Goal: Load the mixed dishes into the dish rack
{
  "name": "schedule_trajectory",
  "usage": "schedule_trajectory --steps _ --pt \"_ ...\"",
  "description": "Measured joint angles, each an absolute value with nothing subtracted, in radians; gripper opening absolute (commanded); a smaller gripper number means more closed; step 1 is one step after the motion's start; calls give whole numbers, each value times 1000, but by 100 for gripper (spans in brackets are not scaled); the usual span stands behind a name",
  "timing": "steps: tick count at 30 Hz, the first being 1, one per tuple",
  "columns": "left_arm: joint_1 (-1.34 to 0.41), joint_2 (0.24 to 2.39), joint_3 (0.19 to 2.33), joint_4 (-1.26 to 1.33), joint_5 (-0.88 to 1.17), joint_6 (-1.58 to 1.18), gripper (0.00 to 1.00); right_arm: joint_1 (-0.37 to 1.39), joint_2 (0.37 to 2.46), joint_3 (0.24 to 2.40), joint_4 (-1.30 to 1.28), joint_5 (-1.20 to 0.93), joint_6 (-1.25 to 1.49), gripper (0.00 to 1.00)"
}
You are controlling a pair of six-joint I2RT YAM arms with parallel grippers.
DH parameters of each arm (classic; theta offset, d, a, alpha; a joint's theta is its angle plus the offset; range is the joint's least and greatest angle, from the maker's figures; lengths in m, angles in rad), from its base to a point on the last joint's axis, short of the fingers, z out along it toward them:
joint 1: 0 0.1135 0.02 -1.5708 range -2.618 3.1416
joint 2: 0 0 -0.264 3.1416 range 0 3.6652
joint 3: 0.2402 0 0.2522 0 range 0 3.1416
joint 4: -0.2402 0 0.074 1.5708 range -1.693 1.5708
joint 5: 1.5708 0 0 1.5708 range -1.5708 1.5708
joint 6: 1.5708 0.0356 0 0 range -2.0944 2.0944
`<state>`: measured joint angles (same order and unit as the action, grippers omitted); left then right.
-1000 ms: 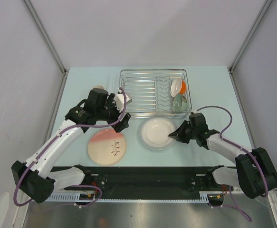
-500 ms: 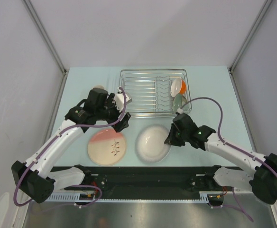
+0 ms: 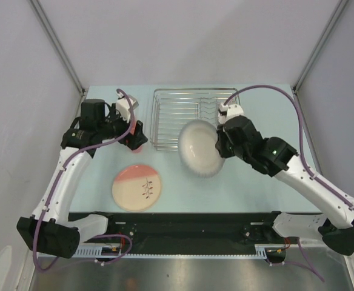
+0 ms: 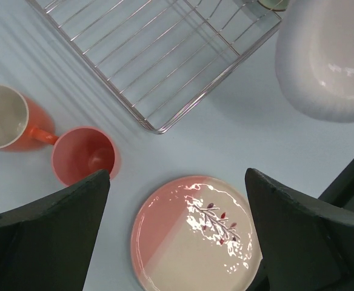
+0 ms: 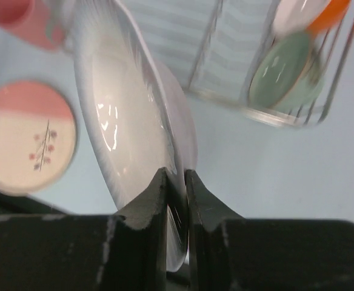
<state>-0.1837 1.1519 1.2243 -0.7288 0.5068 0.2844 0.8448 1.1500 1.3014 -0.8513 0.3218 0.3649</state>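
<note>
My right gripper [image 3: 219, 145] [image 5: 177, 177] is shut on the rim of the large white shallow plate [image 3: 199, 147] [image 5: 125, 115]. It holds the plate tilted on edge in the air, over the front edge of the dish rack [image 3: 180, 91] [image 5: 222, 45]. The pale green bowl [image 5: 284, 74] and the small white-and-orange bowl [image 5: 310, 12] stand in the rack's right end. My left gripper [image 3: 133, 132] [image 4: 177, 177] hangs open and empty above the table. Below it lie the cream-and-pink plate [image 3: 137, 188] [image 4: 192, 239] and two orange cups [image 4: 85, 156] [image 4: 10, 120], left of the rack [image 4: 146, 54].
The cream-and-pink plate lies flat near the table's front edge. Both cups lie just off the rack's left front corner. Grey walls close in the table [image 3: 268, 182] on the left, right and back.
My right gripper lifted the white plate off the table, tipped it on edge and carried it toward the rack. My left arm drew back to the left, over the cups.
</note>
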Motion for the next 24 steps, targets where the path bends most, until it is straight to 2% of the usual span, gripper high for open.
schedule_trajectory --steps 4,9,14,24 --pt "-167 1170 1224 -745 557 268 100 845 1208 1449 -749 429 165 0" --pt "-165 1216 1226 -758 595 250 100 831 1264 1395 -399 484 -207 0" --pt "-164 1229 1226 -771 607 243 100 751 1371 1353 -132 353 -553 0" --pt "-160 1229 1227 -771 606 244 100 613 1549 1345 66 154 -1033 0"
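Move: My right hand holds the white plate by its right rim. The rack's wire slots lie about 23 cm ahead of that hand, 3 cm to its left and 20 cm below. In the rack, the green bowl sits some 17 cm ahead and 6 cm right, the white bowl 26 cm ahead and 5 cm right, both roughly 19 cm lower. From my left hand the slots are about 17 cm ahead, 26 cm right and 20 cm down. Keeping my pinch on the white plate's rim, I swing my right hand some 21 cm forward and slightly left to above the rack's wire slots. I climb about 10 cm early, then ease down a little near the end. Meanwhile I roll the wrist hard, left side down, about 70 degrees in all, and lift the fingers until they point almost level. My open, empty left hand sinks about 2 cm. ##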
